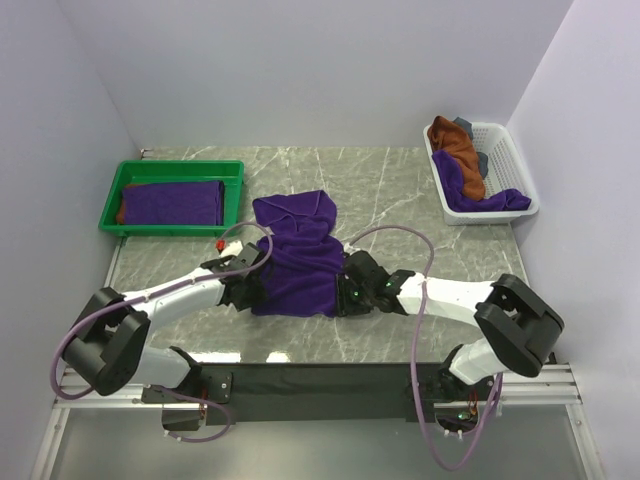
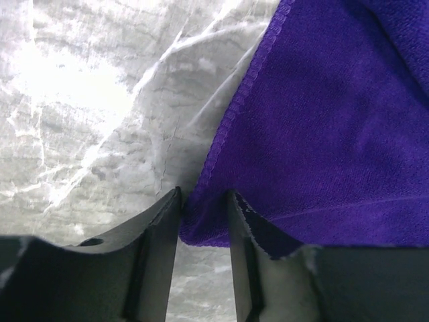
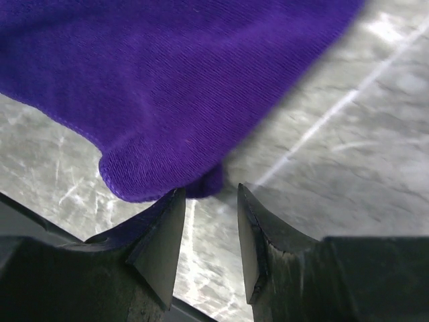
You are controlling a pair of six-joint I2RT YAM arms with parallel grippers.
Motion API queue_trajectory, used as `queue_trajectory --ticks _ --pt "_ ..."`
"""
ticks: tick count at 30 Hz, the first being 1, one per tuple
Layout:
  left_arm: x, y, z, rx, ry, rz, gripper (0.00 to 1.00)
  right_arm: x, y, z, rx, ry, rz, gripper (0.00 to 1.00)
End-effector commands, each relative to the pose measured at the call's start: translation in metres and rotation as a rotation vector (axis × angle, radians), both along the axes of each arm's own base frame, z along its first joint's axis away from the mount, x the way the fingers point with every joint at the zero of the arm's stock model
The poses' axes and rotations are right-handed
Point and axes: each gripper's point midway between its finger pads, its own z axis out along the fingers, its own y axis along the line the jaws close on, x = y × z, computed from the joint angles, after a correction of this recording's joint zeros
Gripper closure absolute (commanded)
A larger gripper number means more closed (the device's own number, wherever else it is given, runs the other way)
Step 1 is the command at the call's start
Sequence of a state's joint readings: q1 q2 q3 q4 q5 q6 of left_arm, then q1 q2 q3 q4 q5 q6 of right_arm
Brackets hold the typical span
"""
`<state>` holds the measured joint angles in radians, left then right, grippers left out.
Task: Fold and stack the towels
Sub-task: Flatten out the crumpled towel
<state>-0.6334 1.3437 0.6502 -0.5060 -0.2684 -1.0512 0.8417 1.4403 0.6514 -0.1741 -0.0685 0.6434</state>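
Note:
A deep purple towel point(image 1: 300, 245) lies rumpled on the marble table between my two arms. My left gripper point(image 1: 252, 290) is at its near left corner. In the left wrist view the towel's point(image 2: 322, 134) corner sits between the narrowly parted fingers of the left gripper point(image 2: 204, 198) and brushes both. My right gripper point(image 1: 345, 297) is at the near right corner. In the right wrist view the towel's point(image 3: 167, 80) corner rests at the left fingertip of the right gripper point(image 3: 211, 191). Bare table shows through the gap between those fingers.
A green tray point(image 1: 170, 166) at the back left holds a folded purple towel point(image 1: 172, 203) over a rust-brown one point(image 1: 121, 212). A white basket point(image 1: 505, 150) at the back right holds a rust-brown towel point(image 1: 458, 145), a purple towel point(image 1: 470, 195) and a small grey item point(image 1: 465, 125).

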Motion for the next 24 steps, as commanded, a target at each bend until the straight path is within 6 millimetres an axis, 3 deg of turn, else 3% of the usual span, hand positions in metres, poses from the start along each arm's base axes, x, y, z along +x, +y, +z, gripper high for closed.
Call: queue_trajectory --ticks 1,7,9,10,11,13,16,19,21,23,24 --pt "-0.010 0.006 -0.020 0.036 0.057 -0.012 0.61 0.005 0.014 0.002 0.009 -0.015 0.008 0.56" --pt "-0.014 0.011 -0.026 0.059 0.075 -0.009 0.80 0.006 0.008 -0.007 -0.045 -0.009 -0.005 0.59" --pt "-0.013 0.013 -0.023 0.069 0.066 -0.007 0.90 0.008 0.004 -0.006 -0.067 -0.016 -0.009 0.70" --pt "-0.013 0.014 -0.021 0.076 0.065 -0.005 0.96 0.011 0.001 -0.005 -0.088 -0.031 -0.017 0.84" --pt "-0.012 0.015 -0.019 0.079 0.061 -0.004 0.99 0.014 -0.002 -0.001 -0.104 -0.051 -0.012 0.90" --pt "-0.006 0.014 -0.009 0.080 0.038 -0.003 0.99 0.023 -0.012 0.010 -0.167 -0.090 -0.023 1.00" --pt "0.000 0.012 0.006 0.079 0.014 -0.008 0.99 0.044 -0.037 0.047 -0.301 -0.208 -0.032 1.00" --pt "0.004 0.010 0.021 0.073 -0.006 -0.015 0.99 0.057 -0.066 0.102 -0.407 -0.321 -0.089 1.00" --pt "0.003 0.010 0.028 0.068 -0.014 -0.014 0.99 0.049 -0.082 0.126 -0.452 -0.323 -0.075 1.00" --pt "0.000 0.009 0.031 0.055 -0.009 -0.029 0.99 0.033 -0.086 0.126 -0.452 -0.279 -0.047 1.00" --pt "-0.002 0.009 0.031 0.049 0.000 -0.030 0.99 0.015 -0.087 0.113 -0.449 -0.215 -0.003 1.00"
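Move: The purple towel's near-left corner sits between the left gripper's open fingers, about 1 cm nearer the base and 1 cm below the hand point. Its near-right corner is about 1 cm to the right gripper's left and 1 cm below, by the left fingertip. From the left hand, the bunched middle is some 12 cm ahead and 8 cm right, and the far flap about 20 cm ahead and 7 cm right. Ease the left gripper about 1 cm forward, shut it on the near-left corner and keep that pinch low, rising only a centimetre or two at the end. Slip the right gripper about 1 cm left, pinch the near-right corner, then swing it up some 12 cm, forward and to the right about 5 cm each, tipping the fingers some 25 degrees to point more forward. ##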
